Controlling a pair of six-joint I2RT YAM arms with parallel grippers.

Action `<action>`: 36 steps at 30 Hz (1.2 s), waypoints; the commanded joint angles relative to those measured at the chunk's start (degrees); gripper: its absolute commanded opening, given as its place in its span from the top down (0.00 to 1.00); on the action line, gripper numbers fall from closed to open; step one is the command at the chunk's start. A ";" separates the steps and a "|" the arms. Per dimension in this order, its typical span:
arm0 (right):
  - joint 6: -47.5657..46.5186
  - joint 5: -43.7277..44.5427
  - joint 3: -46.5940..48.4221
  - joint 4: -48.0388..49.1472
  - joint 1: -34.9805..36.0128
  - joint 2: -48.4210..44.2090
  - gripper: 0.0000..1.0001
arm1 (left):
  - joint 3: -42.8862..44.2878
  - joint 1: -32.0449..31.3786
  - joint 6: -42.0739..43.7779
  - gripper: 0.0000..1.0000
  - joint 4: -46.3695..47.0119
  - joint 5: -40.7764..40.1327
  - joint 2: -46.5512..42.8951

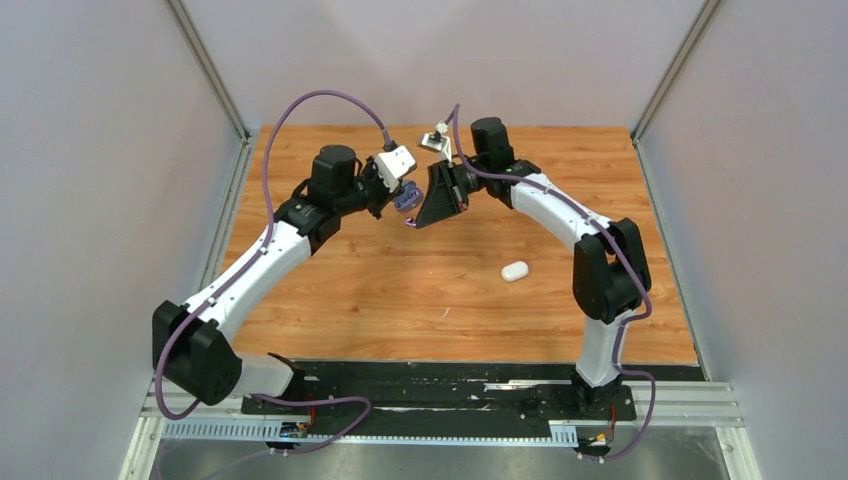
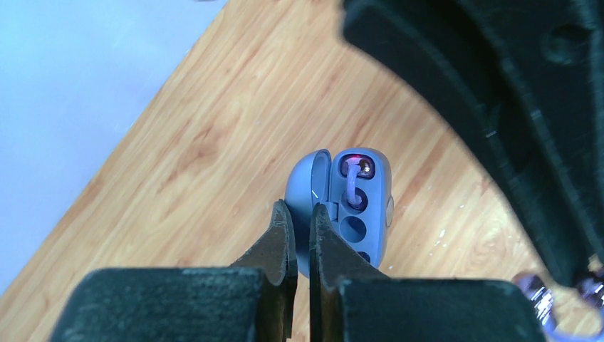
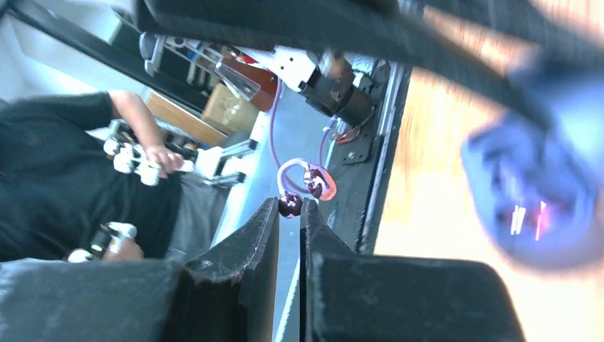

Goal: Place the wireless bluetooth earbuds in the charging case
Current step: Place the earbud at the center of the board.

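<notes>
The blue-purple charging case (image 2: 370,192) is held open in the air above the table. My left gripper (image 2: 303,211) is shut on its lid (image 2: 306,178), near the hinge. One earbud (image 2: 358,168) with a lilac loop sits in the case's top two sockets, and the sockets below them look empty. My right gripper (image 3: 289,206) is shut on a dark purple earbud (image 3: 290,205); a lilac loop with a second bead (image 3: 315,181) hangs just past the tips. In the top view the two grippers meet above the table's middle, the case (image 1: 405,197) between them.
A shut white oval case (image 1: 514,271) lies on the wooden table (image 1: 400,300) right of centre. Grey walls enclose the table on three sides. The right gripper's black body (image 2: 498,100) fills the upper right of the left wrist view.
</notes>
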 commanded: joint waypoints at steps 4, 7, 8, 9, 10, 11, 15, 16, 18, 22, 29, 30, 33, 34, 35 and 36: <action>10.44 -4.17 -15.39 4.18 -6.38 -4.71 1.00 | -0.10 0.36 -3.59 1.00 -3.26 -11.72 -4.48; 14.47 -3.05 -21.50 5.30 -7.72 -2.34 1.00 | -0.96 0.82 -5.86 1.00 -5.15 -13.46 -5.18; 16.75 -2.14 -23.44 6.58 -8.12 -1.39 1.00 | -1.26 1.04 -6.74 1.00 -5.77 -13.43 -5.60; 20.87 -1.59 -25.61 8.66 -8.55 -0.03 1.00 | -1.41 1.09 -7.07 1.00 -6.03 -13.38 -5.83; 23.65 -1.15 -27.28 11.96 -8.86 1.39 1.00 | -1.66 1.19 -7.64 1.00 -6.17 -13.35 -6.22; 25.39 -0.75 -28.29 12.95 -9.13 2.86 1.00 | -1.74 1.25 -7.91 1.00 -6.48 -13.27 -6.41; 29.27 1.48 -29.90 12.49 -9.19 8.26 1.00 | -2.25 1.31 -9.18 1.00 -7.55 -12.66 -7.31; 29.04 2.62 -29.68 11.43 -9.22 9.41 1.00 | -2.30 1.31 -9.25 1.00 -7.67 -12.47 -7.60; 27.67 6.00 -28.95 8.54 -9.22 10.85 1.00 | -2.45 1.31 -9.23 1.00 -8.27 -12.43 -7.98; 23.35 14.34 -25.44 1.07 -8.93 12.82 1.00 | -2.58 1.54 -8.86 1.00 -9.18 -12.57 -8.50; 20.03 24.43 -23.40 -6.37 -7.79 16.32 0.95 | -2.44 2.46 -9.15 1.00 -9.74 -12.76 -7.89; 19.21 25.97 -23.52 -7.37 -7.88 16.61 0.96 | -2.40 2.59 -9.24 1.00 -9.80 -12.71 -7.77; 18.92 28.62 -24.18 -9.44 -8.70 17.11 0.97 | -2.09 3.07 -9.52 1.00 -9.98 -12.41 -7.29; 18.84 28.97 -24.23 -9.67 -9.04 17.13 0.97 | -2.09 3.11 -9.50 1.00 -10.07 -12.33 -7.21; 18.77 29.33 -24.05 -10.02 -9.23 17.15 0.96 | -2.05 3.26 -9.50 1.00 -10.21 -12.25 -7.03; 18.64 30.23 -23.80 -10.55 -9.36 17.20 0.94 | -1.93 3.30 -9.61 1.00 -10.42 -12.25 -6.99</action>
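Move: The bare board middle where my right hand takes the purple earbud is some 27 cm below it, about 2 cm ahead and 6 cm right. The purple case in my left hand sits about 6 cm ahead of my right hand, nearly level in height and straight ahead; the white case on the board is roughly 2 cm ahead, 20 cm right, 27 cm down. From my left hand that board spot is about 4 cm back, 8 cm right and 26 cm down. I drop my right hand about 24 cm from beside the purple case towards the board middle, veering some 6 cm right early on and still sinking at the end. On the way its wrist rolls and its fingers dip some 20 degrees, keeping their pinch on the earbud. My left hand keeps hold of the case and draws it about 6 cm left, away from the earbud, turning it slightly counter-clockwise. ##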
